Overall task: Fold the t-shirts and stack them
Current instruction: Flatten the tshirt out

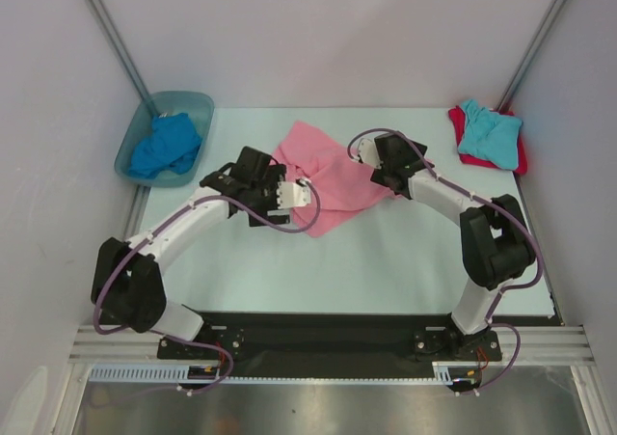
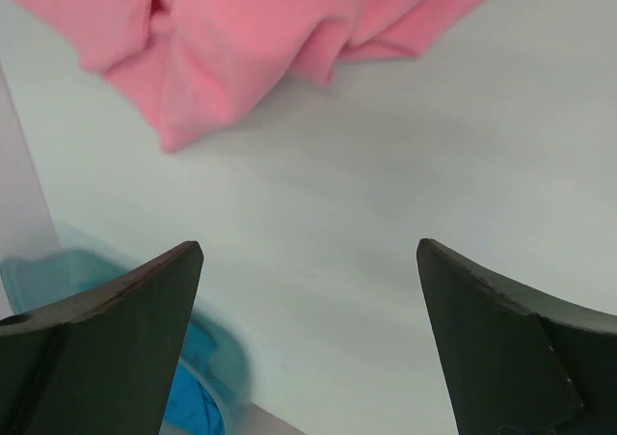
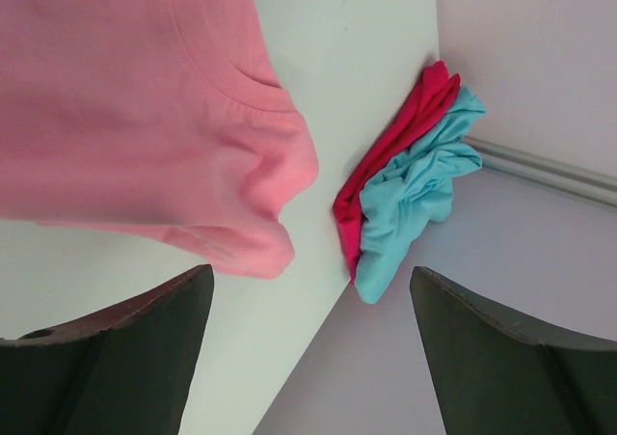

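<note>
A crumpled pink t-shirt (image 1: 328, 179) lies in the middle of the table, between my two grippers. My left gripper (image 1: 258, 179) hangs over the table just left of it, open and empty (image 2: 308, 252), with the pink cloth (image 2: 241, 40) beyond its tips. At the shirt's right end my right gripper (image 1: 393, 165) is open too (image 3: 310, 276), and the pink collar end (image 3: 125, 97) lies loose ahead of it. A turquoise t-shirt (image 1: 490, 134) sits on a red one (image 1: 522, 155) in the back right corner. The royal blue t-shirt (image 1: 166, 146) lies in the tub.
The translucent blue-green tub (image 1: 130, 155) stands at the back left corner against the wall. Walls close in the table on three sides, with metal posts (image 1: 540, 40) in both back corners. The arm bases sit on a black rail (image 1: 318, 343) at the near edge.
</note>
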Action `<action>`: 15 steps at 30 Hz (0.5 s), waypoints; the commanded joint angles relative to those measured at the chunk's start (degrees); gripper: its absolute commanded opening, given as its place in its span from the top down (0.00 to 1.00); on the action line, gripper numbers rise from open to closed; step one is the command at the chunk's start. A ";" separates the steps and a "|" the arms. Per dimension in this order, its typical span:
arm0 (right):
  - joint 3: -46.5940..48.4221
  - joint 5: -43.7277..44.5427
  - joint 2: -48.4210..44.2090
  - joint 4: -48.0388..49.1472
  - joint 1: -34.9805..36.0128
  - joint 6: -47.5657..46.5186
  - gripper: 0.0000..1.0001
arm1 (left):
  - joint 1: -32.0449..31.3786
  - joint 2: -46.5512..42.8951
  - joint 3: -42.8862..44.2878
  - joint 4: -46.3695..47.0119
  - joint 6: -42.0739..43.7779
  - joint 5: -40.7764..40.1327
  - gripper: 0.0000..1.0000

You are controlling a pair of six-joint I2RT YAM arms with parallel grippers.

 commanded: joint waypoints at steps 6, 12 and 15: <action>0.98 0.88 -2.51 0.73 -0.08 0.13 0.10 | -8.25 4.11 0.81 -6.15 10.26 11.10 0.00; 1.59 1.23 -2.51 0.73 0.18 0.39 0.10 | -10.10 10.88 3.36 -7.29 10.35 13.39 0.00; 1.77 1.49 -2.33 0.73 0.18 0.57 0.10 | -10.54 13.96 3.45 -7.03 11.14 13.48 0.00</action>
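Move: The pink t-shirt's near corner lies about 10 cm to the left hand's right, some 3 cm back and 12 cm below. The t-shirt's left corner is about 14 cm ahead and 3 cm left of this hand, while its middle is about 10 cm ahead and 15 cm right; the bin stands 22 cm ahead and 27 cm left. From the right hand, the near corner lies roughly 20 cm left, 15 cm back and 12 cm below. The left hand, empty and wide open, swings right and back towards the near corner of the pink t-shirt and sinks about 7 cm, covering about as much to the right and slightly less back, with most of the sideways travel first and the descent steepening as that dies away. Meanwhile its wrist turns some 20 degrees clockwise and tips about 15 degrees so that the fingers point more steeply down, still open beside the cloth, with no touch to be seen. ##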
